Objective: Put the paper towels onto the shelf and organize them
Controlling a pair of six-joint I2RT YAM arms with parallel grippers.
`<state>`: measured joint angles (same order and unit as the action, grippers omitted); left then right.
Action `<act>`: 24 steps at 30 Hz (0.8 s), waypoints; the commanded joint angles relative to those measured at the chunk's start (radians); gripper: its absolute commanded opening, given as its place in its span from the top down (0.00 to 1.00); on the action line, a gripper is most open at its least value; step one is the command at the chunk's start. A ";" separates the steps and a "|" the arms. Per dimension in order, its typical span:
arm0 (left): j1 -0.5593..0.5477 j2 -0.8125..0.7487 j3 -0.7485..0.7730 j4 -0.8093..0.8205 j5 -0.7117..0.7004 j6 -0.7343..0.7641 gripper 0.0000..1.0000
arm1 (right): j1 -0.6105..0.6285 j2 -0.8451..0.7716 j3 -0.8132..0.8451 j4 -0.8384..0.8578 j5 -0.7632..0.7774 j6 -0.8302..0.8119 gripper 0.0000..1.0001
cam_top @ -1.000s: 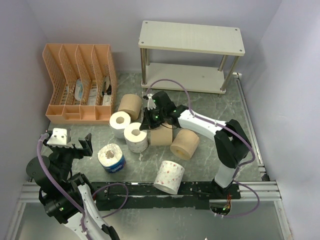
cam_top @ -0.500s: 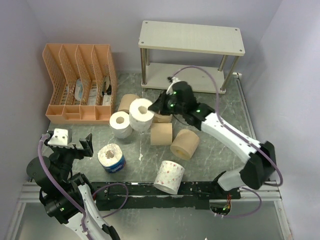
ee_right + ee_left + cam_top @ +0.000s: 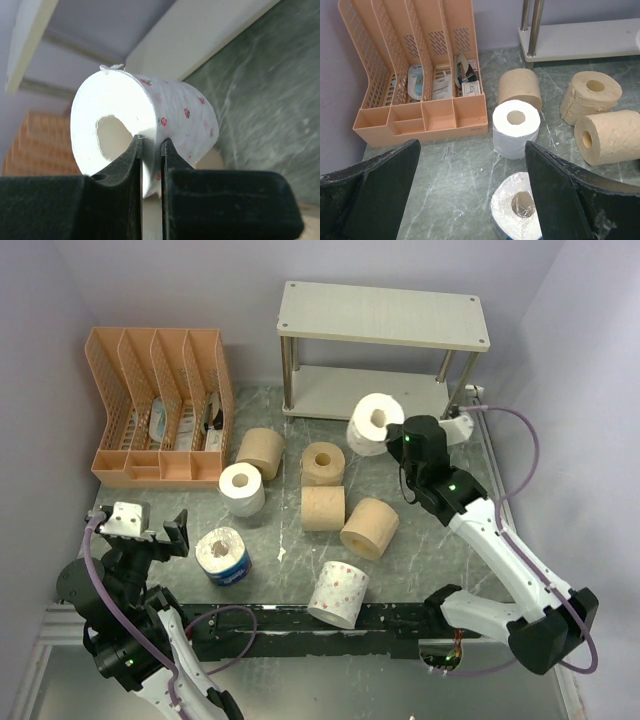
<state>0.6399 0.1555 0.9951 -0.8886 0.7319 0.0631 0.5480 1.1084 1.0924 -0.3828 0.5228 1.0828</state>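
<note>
My right gripper (image 3: 392,443) is shut on a white flower-speckled roll (image 3: 374,424), pinching its wall (image 3: 150,120), and holds it in the air just in front of the lower board of the shelf (image 3: 400,395). Both shelf boards are bare. On the table lie tan rolls (image 3: 261,451) (image 3: 323,462) (image 3: 323,508) (image 3: 368,528), a white roll (image 3: 242,488), a blue-wrapped roll (image 3: 223,555) and a speckled white roll (image 3: 338,592). My left gripper (image 3: 145,528) is open and empty, left of the blue-wrapped roll (image 3: 517,210).
An orange mesh file organizer (image 3: 160,410) with small items stands at the back left. Purple walls close in the left, back and right sides. A metal rail (image 3: 300,620) runs along the near edge.
My right gripper has lifted the speckled white roll from among the other rolls and carried it right and back, to the front of the shelf. The left arm has barely moved.
</note>
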 commanded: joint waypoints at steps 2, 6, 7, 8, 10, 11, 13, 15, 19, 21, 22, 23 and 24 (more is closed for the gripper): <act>0.018 0.001 -0.001 -0.010 0.071 0.027 0.03 | -0.097 0.003 0.000 0.123 0.268 0.039 1.00; 0.019 0.007 -0.002 -0.009 0.097 0.035 0.03 | -0.258 0.123 0.064 0.131 0.175 0.041 1.00; 0.020 0.007 -0.002 -0.009 0.104 0.039 0.03 | -0.299 0.154 0.072 0.148 0.145 0.046 1.00; 0.021 0.009 -0.003 -0.009 0.108 0.038 0.03 | -0.346 0.194 0.074 0.174 0.087 0.049 1.00; 0.021 0.015 -0.003 -0.009 0.109 0.039 0.03 | -0.424 0.256 0.074 0.238 0.000 0.065 1.00; 0.021 0.015 -0.003 -0.009 0.111 0.040 0.03 | -0.460 0.286 0.071 0.279 -0.041 0.069 1.00; 0.021 0.015 -0.004 -0.009 0.112 0.039 0.03 | -0.516 0.351 0.074 0.349 -0.127 0.074 1.00; 0.020 0.010 -0.004 -0.008 0.112 0.038 0.03 | -0.559 0.414 0.084 0.414 -0.208 0.077 1.00; 0.021 0.010 -0.004 -0.008 0.109 0.039 0.03 | -0.601 0.502 0.111 0.502 -0.295 0.110 1.00; 0.020 0.012 -0.006 -0.009 0.107 0.037 0.03 | -0.602 0.537 0.139 0.533 -0.321 0.117 1.00; 0.020 0.015 -0.005 -0.008 0.107 0.037 0.03 | -0.602 0.556 0.165 0.531 -0.326 0.116 1.00; 0.021 0.016 -0.005 -0.008 0.107 0.037 0.03 | -0.602 0.575 0.187 0.528 -0.329 0.115 1.00; 0.022 0.016 -0.006 -0.007 0.106 0.037 0.03 | -0.603 0.589 0.208 0.526 -0.326 0.115 1.00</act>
<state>0.6464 0.1589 0.9951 -0.8951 0.8165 0.0906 -0.0532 1.6703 1.1877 -0.0006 0.2668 1.1667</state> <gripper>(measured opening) 0.970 0.087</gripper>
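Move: The right hand holds the floral white roll up in the air; the right end of the lower shelf, where it is headed, lies about 23 cm ahead, 14 cm to the right and 17 cm below. The shelf's right front post stands some 6 cm nearer than that spot and 8 cm to its right. The upright tan roll is about 13 cm to the hand's left, 2 cm ahead and 20 cm down. For the left hand the same shelf end is about 43 cm ahead, 58 cm right, 20 cm lower. Swinging right first and then forward and down in one quick arc, the right hand carries the floral roll towards the right end of the lower shelf, about 18 cm right, 16 cm forward and 11 cm down, easing as it nears the front post. The wrist turns roughly 25 degrees clockwise; the shut fingers keep their pinch on the roll's wall. ##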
